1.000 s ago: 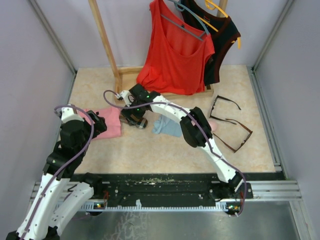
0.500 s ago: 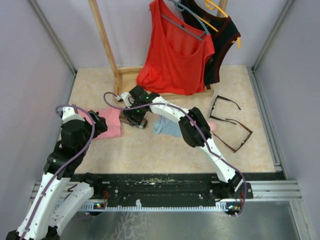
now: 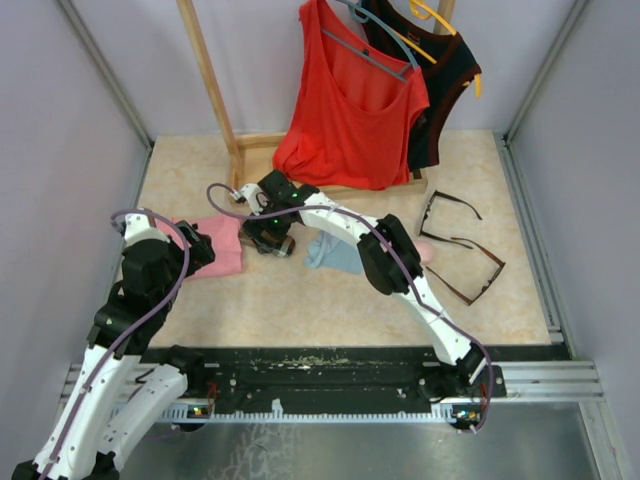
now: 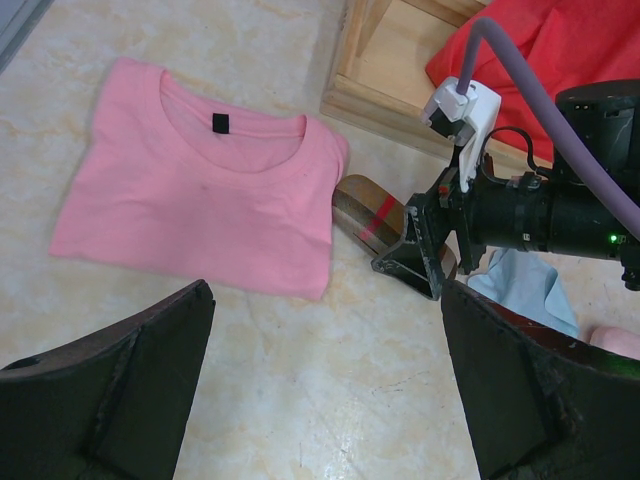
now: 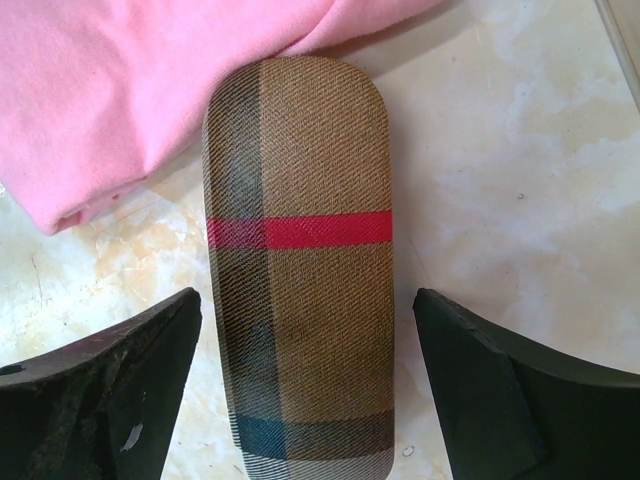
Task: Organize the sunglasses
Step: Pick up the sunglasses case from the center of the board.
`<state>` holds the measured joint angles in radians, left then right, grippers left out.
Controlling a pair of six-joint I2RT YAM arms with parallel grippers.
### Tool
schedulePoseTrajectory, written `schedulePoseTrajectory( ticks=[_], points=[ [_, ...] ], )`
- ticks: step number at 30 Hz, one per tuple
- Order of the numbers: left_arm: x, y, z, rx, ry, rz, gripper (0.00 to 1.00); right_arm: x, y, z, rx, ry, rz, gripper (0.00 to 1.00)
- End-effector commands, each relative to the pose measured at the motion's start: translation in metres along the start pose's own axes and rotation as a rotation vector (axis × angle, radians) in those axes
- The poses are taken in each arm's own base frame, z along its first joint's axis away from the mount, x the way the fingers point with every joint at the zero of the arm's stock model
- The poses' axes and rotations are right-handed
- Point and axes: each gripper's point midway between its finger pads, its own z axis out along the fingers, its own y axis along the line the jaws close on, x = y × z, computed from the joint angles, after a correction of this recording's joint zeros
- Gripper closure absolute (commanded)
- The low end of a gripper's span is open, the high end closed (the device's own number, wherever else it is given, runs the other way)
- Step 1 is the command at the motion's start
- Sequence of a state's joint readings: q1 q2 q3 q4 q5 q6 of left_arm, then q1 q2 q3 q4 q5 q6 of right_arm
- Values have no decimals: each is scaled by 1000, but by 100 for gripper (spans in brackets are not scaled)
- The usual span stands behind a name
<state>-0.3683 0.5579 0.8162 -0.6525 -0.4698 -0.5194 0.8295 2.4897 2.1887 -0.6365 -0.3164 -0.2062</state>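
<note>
Two pairs of sunglasses lie unfolded at the right of the table: a black-framed pair [image 3: 447, 213] and a reddish-brown pair [image 3: 476, 276] nearer the front. Both grippers are far from them. My right gripper [image 3: 267, 237] [image 5: 305, 400] is open and hovers low over a brown plaid case [image 5: 300, 270] [image 4: 365, 210], one finger on each side with a gap between each finger and the case. My left gripper [image 4: 325, 390] [image 3: 192, 252] is open over bare table, just in front of a pink T-shirt [image 4: 200, 190].
The pink T-shirt [image 3: 215, 245] [image 5: 110, 90] lies flat against the plaid case. A light blue cloth [image 3: 335, 254] and the end of a pink case [image 3: 426, 250] lie beside the right arm. A wooden rack [image 3: 235, 150] with a red top [image 3: 355, 110] and a black top stands at the back.
The right gripper has stayed over the plaid case with hardly any shift. The left arm and the sunglasses have not moved.
</note>
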Motion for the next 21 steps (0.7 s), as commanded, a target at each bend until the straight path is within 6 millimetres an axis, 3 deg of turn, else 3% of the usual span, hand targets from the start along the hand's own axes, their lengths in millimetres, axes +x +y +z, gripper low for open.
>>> schedulePoseTrajectory(
  ticks=[1, 5, 11, 16, 21],
  points=[
    [-1, -1, 1, 6, -7, 2, 0, -45, 10, -22, -1, -112, -46, 12],
    [-1, -1, 1, 5, -7, 2, 0, -46, 9, -22, 4, -117, -45, 11],
    [0, 0, 2, 3, -5, 4, 0, -46, 8, -22, 9, -119, -44, 23],
    [-1, 0, 2, 3, -6, 4, 0, -47, 7, -23, 14, -122, -43, 35],
    [-2, 0, 1, 2, -11, -6, 0, -59, 9, -34, 19, -155, -53, 53]
  ],
)
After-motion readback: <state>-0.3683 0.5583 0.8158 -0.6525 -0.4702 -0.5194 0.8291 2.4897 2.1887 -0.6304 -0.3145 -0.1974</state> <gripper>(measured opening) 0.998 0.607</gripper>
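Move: The plaid sunglasses case lies between the right hand's open fingers, its middle roughly 2 cm left of the hand point, about 1 cm farther out and 1 cm below. The pink shirt's middle is some 16 cm left of that hand and 1 cm back, the blue cloth about 15 cm right and 1 cm back, and the wooden tray 17 cm ahead and 13 cm right. From the left hand the case is about 14 cm ahead, 10 cm right and 22 cm below. The sunglasses case is pinched across its width, a little nearer the end that points to the blue cloth: the right hand stays in place, slanting down over the case without turning, and draws its wide-open fingers in by about a quarter of their full opening until both tips bear on the case's long sides. ##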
